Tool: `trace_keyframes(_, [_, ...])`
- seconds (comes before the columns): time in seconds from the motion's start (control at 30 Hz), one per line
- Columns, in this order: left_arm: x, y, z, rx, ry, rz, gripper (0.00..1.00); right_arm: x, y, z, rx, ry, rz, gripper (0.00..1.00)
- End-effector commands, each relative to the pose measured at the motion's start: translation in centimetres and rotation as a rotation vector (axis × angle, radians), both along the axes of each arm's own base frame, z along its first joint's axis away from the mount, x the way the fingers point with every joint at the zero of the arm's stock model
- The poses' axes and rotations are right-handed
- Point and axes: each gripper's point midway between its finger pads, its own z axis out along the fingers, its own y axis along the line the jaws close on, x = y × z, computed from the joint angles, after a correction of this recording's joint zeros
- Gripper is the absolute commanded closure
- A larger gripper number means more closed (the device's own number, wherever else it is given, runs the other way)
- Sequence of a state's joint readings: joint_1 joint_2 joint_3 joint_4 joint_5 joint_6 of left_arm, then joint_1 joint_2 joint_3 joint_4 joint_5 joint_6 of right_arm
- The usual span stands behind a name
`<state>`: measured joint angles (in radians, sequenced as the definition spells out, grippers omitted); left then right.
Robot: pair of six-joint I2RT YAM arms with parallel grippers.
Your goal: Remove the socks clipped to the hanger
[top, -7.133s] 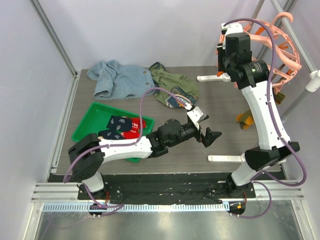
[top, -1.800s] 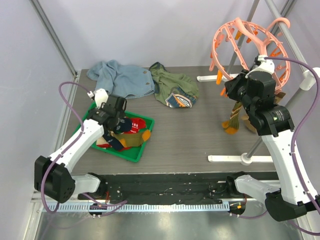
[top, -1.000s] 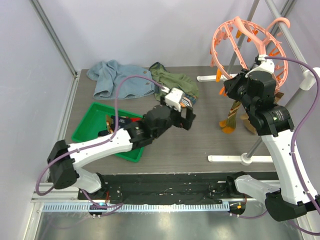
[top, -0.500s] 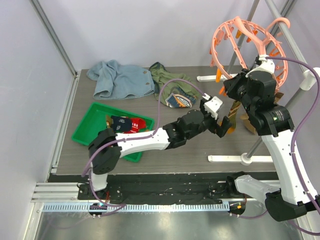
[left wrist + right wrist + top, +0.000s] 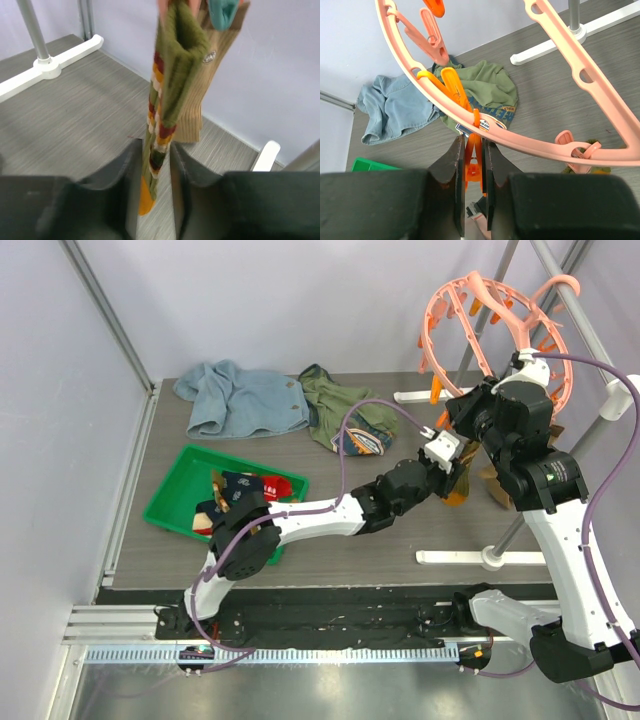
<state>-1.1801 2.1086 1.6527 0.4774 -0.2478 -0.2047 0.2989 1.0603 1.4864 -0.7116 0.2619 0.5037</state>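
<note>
The salmon-pink hanger (image 5: 495, 315) hangs at the back right. Below it hang an olive striped sock (image 5: 172, 75) with an orange toe and a tan ribbed sock (image 5: 200, 115). My left gripper (image 5: 156, 160) is stretched across the table and shut on the striped sock's lower part (image 5: 456, 496). Up at the ring (image 5: 560, 145), my right gripper (image 5: 474, 150) is shut on an orange clip (image 5: 474, 165). More socks (image 5: 250, 490), navy and red, lie in the green tray (image 5: 165, 502).
A light-blue garment (image 5: 235, 398) and an olive one (image 5: 350, 415) lie at the back of the table. The rack's white feet (image 5: 470, 558) and grey pole (image 5: 35, 35) stand around the hanging socks. Walls close in on the left and at the back.
My left arm swung from the green tray across to the hanging striped sock, and its jaws narrowed around it. The right arm has moved and closed on the clip.
</note>
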Motion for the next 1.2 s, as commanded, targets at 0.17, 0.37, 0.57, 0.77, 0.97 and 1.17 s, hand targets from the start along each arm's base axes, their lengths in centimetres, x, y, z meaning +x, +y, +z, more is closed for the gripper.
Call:
trace_keyframes(0.17, [0.2, 1.9, 7.2, -0.176, -0.087, 0.059, 1.00, -0.3, 1.0, 2.5, 0.038, -0.070, 0.051, 0.87])
trace_keyframes(0.37, [0.0, 2.9, 7.9, -0.184, -0.089, 0.068, 1.00, -0.8, 0.5, 3.0, 0.025, -0.070, 0.032, 0.68])
trace_keyframes(0.57, [0.1, 5.0, 8.3, -0.168, -0.093, 0.120, 1.00, -2.2, -1.8, 4.5, -0.017, -0.087, -0.050, 0.50])
trace_keyframes(0.77, [0.2, 6.9, 8.6, -0.163, -0.091, 0.168, 1.00, -4.1, -3.9, 5.5, -0.075, -0.068, -0.119, 0.43])
trace_keyframes(0.97, [-0.2, 9.1, 9.3, -0.172, -0.097, 0.193, 1.00, -5.4, -5.1, 5.2, -0.101, -0.038, -0.163, 0.44])
trace_keyframes(1.17, [-1.3, 10.3, 9.3, -0.155, -0.115, 0.200, 1.00, -5.6, -5.2, 3.5, -0.104, 0.006, -0.167, 0.48])
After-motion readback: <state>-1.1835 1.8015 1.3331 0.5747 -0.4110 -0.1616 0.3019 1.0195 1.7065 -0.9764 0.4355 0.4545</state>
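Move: The striped sock is already between the left fingers, its middle about 3 cm above and 1 cm ahead and right of them. Its pink clip is roughly 10 cm above that hand, 2 cm forward and 1 cm right, and the brown sock some 10 cm right, 1 cm forward and 4 cm up. The right fingers hold an orange clip on the hanger rim; from them the striped sock lies about 4 cm back, 5 cm right and 11 cm below. Pinching the striped sock, the left fingers finish shutting with a small nudge forward and up, then pull it about 9 cm left and some 5 cm up, turning slightly counter-clockwise. Once the pull starts, the right fingers open, let go of the orange clip and retreat about 5 cm back, 5 cm right and 4 cm up from the rim. ##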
